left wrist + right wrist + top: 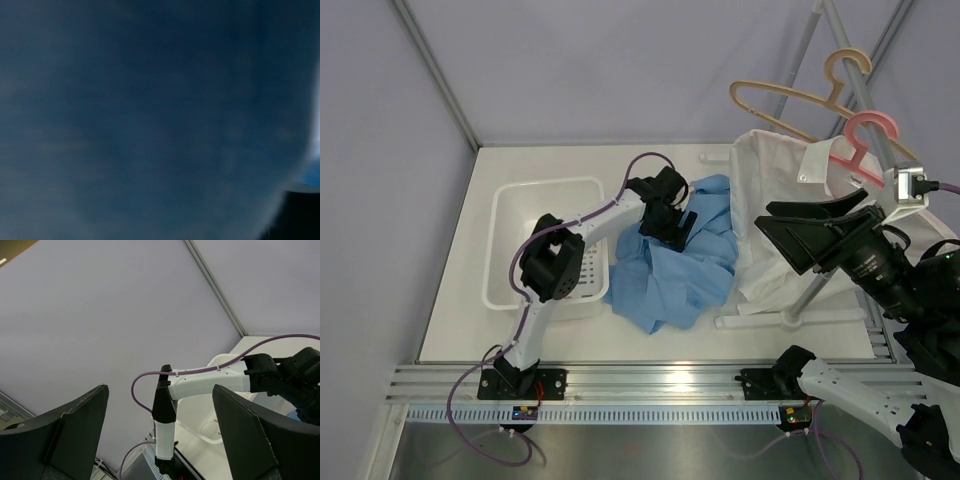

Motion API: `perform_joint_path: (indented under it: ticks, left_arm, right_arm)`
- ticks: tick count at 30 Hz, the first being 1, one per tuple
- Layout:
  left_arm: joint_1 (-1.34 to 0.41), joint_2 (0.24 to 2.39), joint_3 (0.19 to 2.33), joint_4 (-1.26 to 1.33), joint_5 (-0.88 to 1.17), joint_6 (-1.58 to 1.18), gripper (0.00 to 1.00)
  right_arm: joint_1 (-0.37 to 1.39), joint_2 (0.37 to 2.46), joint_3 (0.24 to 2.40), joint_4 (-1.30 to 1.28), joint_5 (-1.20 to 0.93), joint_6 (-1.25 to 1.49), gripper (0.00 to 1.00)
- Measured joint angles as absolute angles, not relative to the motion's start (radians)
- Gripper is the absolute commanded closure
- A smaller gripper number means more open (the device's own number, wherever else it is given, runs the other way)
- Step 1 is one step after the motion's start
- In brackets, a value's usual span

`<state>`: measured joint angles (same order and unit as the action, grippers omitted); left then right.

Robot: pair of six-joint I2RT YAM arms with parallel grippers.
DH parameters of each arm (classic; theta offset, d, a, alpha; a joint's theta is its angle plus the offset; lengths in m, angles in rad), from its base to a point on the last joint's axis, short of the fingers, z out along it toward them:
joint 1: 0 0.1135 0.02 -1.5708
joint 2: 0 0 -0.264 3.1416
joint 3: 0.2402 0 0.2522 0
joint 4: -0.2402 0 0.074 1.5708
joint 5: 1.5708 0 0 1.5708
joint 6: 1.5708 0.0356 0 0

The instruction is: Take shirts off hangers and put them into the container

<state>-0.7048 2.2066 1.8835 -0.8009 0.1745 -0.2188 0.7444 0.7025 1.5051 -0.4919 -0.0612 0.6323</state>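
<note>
The light blue shirt (pixel 670 275) lies crumpled on the table just right of the white container (pixel 510 250). My left gripper (pixel 672 228) is pushed down into its upper part. The left wrist view shows only blurred dark blue cloth (pixel 150 100), so its jaws are hidden. The white shirt (pixel 775 190) hangs on the pink hanger (pixel 868 140) at the right. The tan hanger (pixel 790 100) hangs bare on the rack behind it. My right gripper (pixel 763 215) (pixel 160 387) is held in the air in front of the white shirt. It is open and points left with nothing between its fingers.
The rack's grey poles (pixel 860 90) rise at the back right, and its white foot (pixel 790 318) lies on the table under the white shirt. The left arm (pixel 200 382) stretches over the tub. A metal rail (pixel 640 385) runs along the near edge.
</note>
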Motion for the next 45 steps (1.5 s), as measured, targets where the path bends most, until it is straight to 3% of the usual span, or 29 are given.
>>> perform_joint_path:
  ticks: [2,3,5,6,7,14,20,27,35,45]
  left_arm:
    - [-0.737,2.208,1.86,-0.812,0.155,-0.223,0.32]
    - [-0.752,2.209,1.853,-0.818,0.145,-0.228,0.51]
    - [-0.774,2.21,1.844,-0.826,0.118,-0.237,0.69]
    - [-0.78,2.211,1.839,-0.831,0.104,-0.238,0.97]
    - [-0.781,2.211,1.833,-0.833,0.09,-0.244,1.0]
    - [-0.755,2.193,1.808,-0.835,-0.047,-0.237,1.0]
    - [-0.666,1.975,1.912,-0.801,-0.181,-0.147,1.0]
    - [-0.494,1.599,2.183,-0.477,-0.218,-0.014,1.0]
    - [-0.505,1.352,2.324,-0.175,-0.242,0.171,1.0]
    - [-0.505,1.202,2.16,-0.198,-0.288,0.262,1.0]
  right_arm:
    - [0.744,0.701,1.475,-0.497,-0.061,0.633,0.07]
    - [0.744,0.702,1.46,-0.5,-0.061,0.633,0.07]
    - [0.744,0.701,1.439,-0.506,-0.061,0.635,0.07]
    - [0.744,0.7,1.435,-0.508,-0.061,0.636,0.07]
    - [0.744,0.699,1.43,-0.508,-0.06,0.636,0.07]
    - [0.744,0.659,1.419,-0.521,-0.036,0.637,0.07]
    - [0.744,0.625,1.42,-0.553,-0.017,0.636,0.07]
    - [0.744,0.616,1.432,-0.61,0.007,0.632,0.07]
    - [0.744,0.605,1.425,-0.634,0.016,0.628,0.07]
    - [0.744,0.601,1.358,-0.604,0.001,0.632,0.07]
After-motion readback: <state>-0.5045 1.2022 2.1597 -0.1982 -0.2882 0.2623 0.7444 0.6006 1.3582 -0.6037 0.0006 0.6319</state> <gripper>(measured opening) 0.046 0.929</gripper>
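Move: The blue shirt lies crumpled on the table right under the left hand, its middle about 3 cm back of the fingers and some 4 cm below them. The container stands about 30 cm to the left of this hand, only 1 cm or so back; the white shirt hangs on the rack some 33 cm to its right, 4 cm farther out and 15 cm higher. From the raised right hand, the blue shirt is roughly 20 cm ahead, 12 cm left and 52 cm below. The blue shirt is pinched as the left hand sinks about 3 cm, easing back, and its wide-open fingers shut on the cloth; then it is swept up fast, some 70 cm, and left towards above the container, first forward, then well back, the wrist tipping up over 100 degrees. The empty right hand sinks some 6 cm, fingers open. ##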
